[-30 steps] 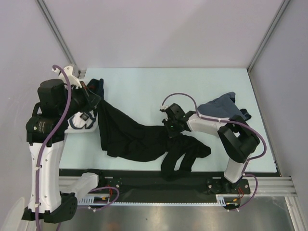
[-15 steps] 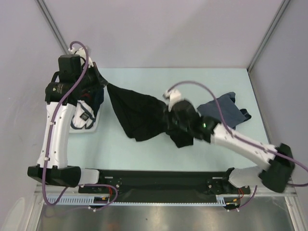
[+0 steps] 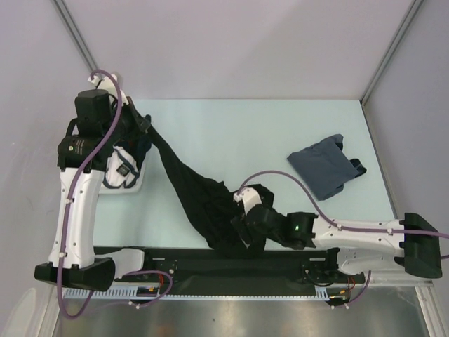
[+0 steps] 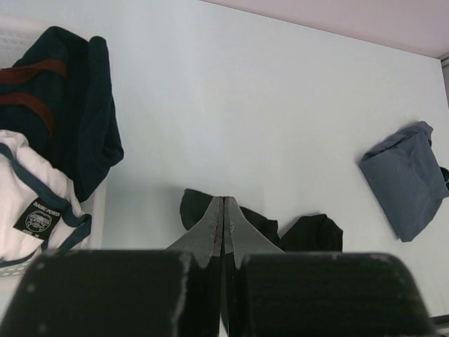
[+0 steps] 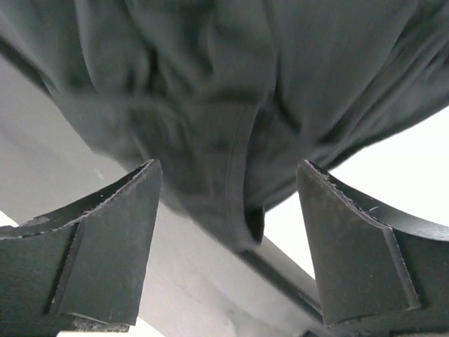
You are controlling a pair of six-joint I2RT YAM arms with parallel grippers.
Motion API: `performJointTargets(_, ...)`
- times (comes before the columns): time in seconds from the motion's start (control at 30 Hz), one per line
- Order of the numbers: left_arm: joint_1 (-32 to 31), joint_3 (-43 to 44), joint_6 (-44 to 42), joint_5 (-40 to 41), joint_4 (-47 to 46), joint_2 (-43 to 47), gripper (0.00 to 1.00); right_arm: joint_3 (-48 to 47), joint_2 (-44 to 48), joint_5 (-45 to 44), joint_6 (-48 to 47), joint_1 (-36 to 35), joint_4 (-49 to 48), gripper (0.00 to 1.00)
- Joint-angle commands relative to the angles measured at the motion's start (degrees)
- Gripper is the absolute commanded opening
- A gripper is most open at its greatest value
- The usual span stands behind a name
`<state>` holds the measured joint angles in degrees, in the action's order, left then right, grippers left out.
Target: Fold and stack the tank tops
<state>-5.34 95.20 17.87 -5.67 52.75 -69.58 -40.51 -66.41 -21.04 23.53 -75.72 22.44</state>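
Note:
The black tank top [image 3: 200, 200] hangs in a long diagonal from my left gripper [image 3: 146, 128], which is raised at the back left and shut on its upper end. Its lower end lies bunched at the table's near edge. My right gripper [image 3: 238, 225] is at that lower end, open. In the right wrist view the dark cloth [image 5: 231, 105] hangs loose just ahead of the spread fingers [image 5: 105, 239]. The left wrist view shows shut fingertips [image 4: 223, 210] above the black cloth [image 4: 312, 235]. The blue-grey tank top [image 3: 324, 168] lies folded at the right, seen also as the blue-grey top [image 4: 407, 179].
A white bin [image 3: 130, 184] at the left edge holds a white garment [image 4: 35, 203] and a dark navy one with red stripes [image 4: 77, 105]. A black rail [image 3: 182, 261] runs along the near edge under the cloth's lower end. Metal frame posts rise at both back corners.
My right gripper has opened and let go of the black top, sweeping from mid-table to the near edge. The cloth's lower end dropped toward the rail. My left arm shifted slightly, still gripping.

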Motion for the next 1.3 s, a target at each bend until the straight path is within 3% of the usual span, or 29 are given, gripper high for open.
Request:
performJointTargets(0.0, -0.19, -0.97, -1.69, 2.5, -3.27, 2.87, 0.0, -4.83, 1.29, 5.81, -3.13, 5.22, -6.17, 0.81)
performJointTargets(0.13, -0.11, -2.82, -2.05, 4.7, -3.71, 5.24, 0.0, -8.17, -3.61, 15.92, -7.79, 9.54, -11.71, 0.68)
performJointTargets(0.27, 0.24, -3.44, -1.96, 5.4, -3.71, 6.21, 0.0, -13.17, -10.64, 24.0, -11.22, 10.42, -14.43, 0.66)
performJointTargets(0.6, 4.02, -1.24, -2.05, 4.54, -1.86, 6.39, 0.0, -18.9, -26.74, 29.03, -9.65, 10.42, -17.95, 0.63)
performJointTargets(0.67, 4.9, -0.81, -2.13, 4.18, -1.51, 5.86, 0.0, -17.76, -27.63, 30.7, -9.2, 10.25, -19.09, 0.57)
performJointTargets(0.7, 5.08, -0.46, -2.14, 4.09, -1.51, 5.86, 0.01, -17.41, -28.15, 31.31, -8.94, 10.33, -20.05, 0.52)
performJointTargets(0.73, 5.08, -0.36, -1.96, 4.0, -1.34, 5.69, 0.0, -17.15, -28.33, 31.93, -8.59, 10.42, -20.32, 0.3)
performJointTargets(0.8, 7.1, -0.02, -1.61, 3.83, -1.25, 5.25, 0.0, -17.23, -27.99, 30.71, -8.32, 11.21, -19.37, 0.0)
performJointTargets(0.93, 7.28, 1.65, -0.38, 2.25, -1.42, 3.05, 0.0, -22.92, -21.42, 23.78, -9.02, 18.92, -12.26, 0.0)
performJointTargets(1.0, 7.45, 2.88, 0.06, 1.19, -1.77, 1.48, 0.0, -28.19, -19.03, 22.8, -10.16, 26.66, -5.85, 0.0)
performJointTargets(1.1, 7.37, 5.25, 0.76, 0.14, -1.25, -0.46, 0.0, -42.95, -17.09, 21.13, -13.33, 34.64, 3.64, 0.0)
performJointTargets(1.17, 7.37, 7.79, 0.68, 0.31, 0.15, -1.25, 0.0, -53.21, -16.73, 21.13, -14.73, 36.69, 8.56, 0.0)
performJointTargets(1.27, 7.45, 10.97, 0.15, 2.67, 2.44, -0.82, 0.0, -59.49, -15.51, 22.0, -16.32, 37.32, 11.91, 0.0)
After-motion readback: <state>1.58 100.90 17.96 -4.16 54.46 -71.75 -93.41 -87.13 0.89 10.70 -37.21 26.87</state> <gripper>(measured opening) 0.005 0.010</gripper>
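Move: The stretch of black tank top to be pinched, near the table's front edge, is about 12 cm to the right gripper's left, 3 cm ahead and some 3 cm below. The folded grey tank top lies roughly 21 cm ahead of that gripper, 23 cm right and 8 cm below. From the left gripper, already holding the black top's upper end, that stretch is about 17 cm back, 11 cm right and 30 cm below; the basket is some 4 cm ahead, 11 cm left and 30 cm below. Bring the open right gripper up and over to the left about 12 cm, then lower it to the hanging black cloth, shut it there and sweep this new grip forward and up, some 20 cm each way, drifting back right. Keep the left gripper shut on its end, easing it left towards the basket, then forward. ##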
